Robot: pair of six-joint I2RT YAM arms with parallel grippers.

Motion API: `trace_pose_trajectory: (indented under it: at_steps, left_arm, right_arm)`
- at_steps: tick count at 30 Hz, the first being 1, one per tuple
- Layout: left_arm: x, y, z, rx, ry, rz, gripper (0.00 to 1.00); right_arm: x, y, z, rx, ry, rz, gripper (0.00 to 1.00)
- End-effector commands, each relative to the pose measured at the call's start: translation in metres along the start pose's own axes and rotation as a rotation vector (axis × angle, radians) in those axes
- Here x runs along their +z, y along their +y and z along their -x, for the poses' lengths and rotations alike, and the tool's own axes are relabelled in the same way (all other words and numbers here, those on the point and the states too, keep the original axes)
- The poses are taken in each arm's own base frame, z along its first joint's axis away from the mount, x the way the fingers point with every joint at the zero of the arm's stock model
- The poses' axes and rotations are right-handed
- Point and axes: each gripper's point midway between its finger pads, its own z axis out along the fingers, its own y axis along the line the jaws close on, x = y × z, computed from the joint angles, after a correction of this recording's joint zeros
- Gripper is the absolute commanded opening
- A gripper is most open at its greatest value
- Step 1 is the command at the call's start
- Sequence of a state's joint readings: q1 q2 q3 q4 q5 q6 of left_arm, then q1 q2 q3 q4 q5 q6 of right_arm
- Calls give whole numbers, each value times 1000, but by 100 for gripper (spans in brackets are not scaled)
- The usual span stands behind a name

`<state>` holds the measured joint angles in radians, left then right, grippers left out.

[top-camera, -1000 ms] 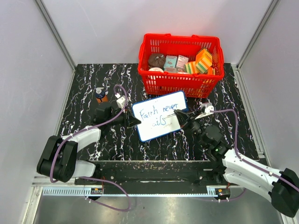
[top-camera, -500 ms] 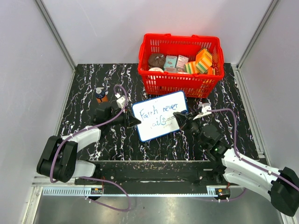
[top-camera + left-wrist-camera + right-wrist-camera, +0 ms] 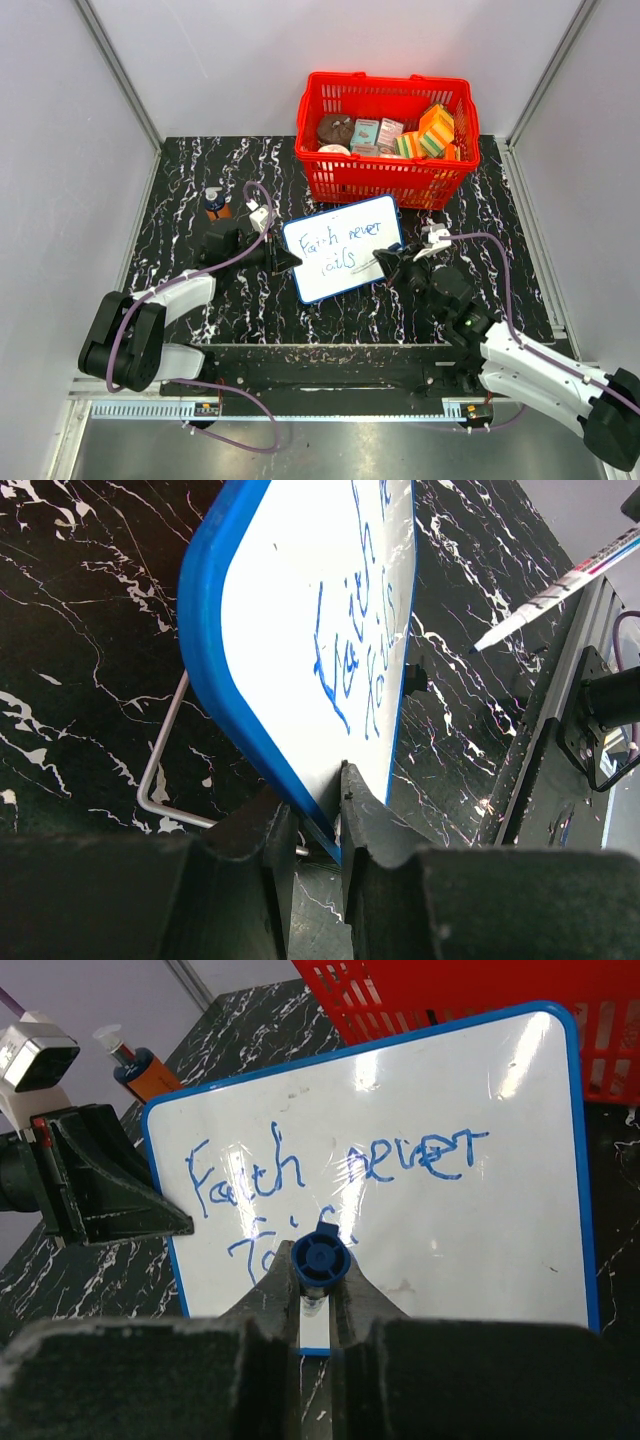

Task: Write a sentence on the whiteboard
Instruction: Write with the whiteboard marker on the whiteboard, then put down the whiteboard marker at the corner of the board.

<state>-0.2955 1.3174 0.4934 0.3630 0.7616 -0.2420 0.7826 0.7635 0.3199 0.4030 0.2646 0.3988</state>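
Note:
The whiteboard point(image 3: 362, 278), white with a blue frame, stands tilted on a wire stand point(image 3: 160, 770) at mid table. My left gripper point(image 3: 285, 260) is shut on its left edge, fingers point(image 3: 372, 825) on either side of the frame. The sentence point(image 3: 340, 246) in blue reads "Faith never" with "fails" below; in the right wrist view its lower line point(image 3: 245, 1250) is partly hidden. My right gripper point(image 3: 388, 262) is shut on a marker point(image 3: 320, 1258), its blue end facing that camera. The marker's tip point(image 3: 480, 645) hangs over the board's lower part.
A red basket point(image 3: 330, 180) with several packages stands behind the board. An orange bottle point(image 3: 215, 203) stands at the back left. Grey walls close in the black marbled table point(image 3: 200, 170), and a metal rail point(image 3: 330, 372) runs along the near edge.
My right gripper has come down a little with the marker. The left gripper and the board have not moved.

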Motion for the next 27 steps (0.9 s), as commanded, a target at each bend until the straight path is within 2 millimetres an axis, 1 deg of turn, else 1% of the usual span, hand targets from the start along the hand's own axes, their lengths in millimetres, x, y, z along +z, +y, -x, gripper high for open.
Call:
trace_pose_trajectory:
  at_steps: [1,2,3,4,5,7,8,10,11,13,14,15,16,17,18,20,21,23,24,25,26,27]
  left_arm:
    - [-2,27,13,145,-44,123,0]
    - [-2,26,13,146,-42,121,0]
    - [-2,26,14,148,-45,123,0]
    - [-2,26,13,147,-44,124,0]
    - [-3,27,13,148,-45,126,0]
    - [-3,26,14,150,-48,127,0]
    - [-3,27,13,149,-47,127,0]
    - [-3,26,13,150,-48,127,0]
    - [-4,26,12,149,-47,128,0]
    - [-4,26,13,151,-49,126,0]
    - [-4,26,13,152,-50,128,0]
    - [-4,25,14,152,-53,127,0]
    - [-4,26,14,152,-53,129,0]
    - [-4,26,14,153,-54,129,0]
    - [-4,26,14,153,-54,129,0]
    - [-4,26,14,153,-54,129,0]
    - [-4,25,13,152,-53,127,0]
    - [-5,25,14,153,-54,129,0]
    - [-4,25,14,154,-55,125,0]
    - [-5,25,14,153,-54,127,0]
    - [-5,25,14,153,-54,127,0]
    - [-5,25,15,155,-56,127,0]
  right_arm:
    - [-10,6,7,17,32,18,0]
    - [-14,2,0,13,64,4,0]
    - [-18,2,4,18,61,9,0]
    - [-20,1,2,25,72,3,0]
    - [-24,-5,-6,15,108,-19,0]
    - [-29,-7,-9,27,128,-22,0]
    - [-32,-10,-16,27,160,-31,0]
    - [-35,-7,-15,51,166,-11,0]
    - [-39,-11,-23,52,205,-21,0]
    - [-42,-4,-24,77,237,16,0]
    - [-42,-8,-25,87,250,6,0]
    - [-43,-3,-28,105,282,40,0]
    - [-43,-2,-30,122,298,47,0]
    - [-42,-10,-29,143,301,29,0]
    - [-44,-7,-36,166,345,62,0]
    - [-44,-10,-40,221,375,68,0]
    - [-46,-17,-47,262,417,70,0]
    - [-46,-22,-52,332,448,80,0]
    - [-49,-33,-61,399,486,84,0]
    - [-49,-34,-62,451,487,99,0]
    - [-47,-41,-59,477,474,102,0]
    - [-52,-44,-74,542,525,115,0]
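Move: The whiteboard's middle lies about 6 cm ahead of the right gripper, 6 cm to its left and 9 cm below. The board's lower right corner is roughly level with that gripper fore and aft, some 5 cm to its right and 13 cm down. The red basket stands about 30 cm ahead, beyond the board. From the left gripper, on the board's left edge, the board's middle is about 10 cm right and 3 cm ahead, level in height. Take the right gripper, still pinching the marker, down some 7 cm and about 5 cm to the right, clear of the written words and past the whiteboard's lower edge. Draw it back 3 cm on the way, easing forward slightly at the end, and tip the fingers down about 30 degrees. Keep the left gripper still on the board's left edge. ##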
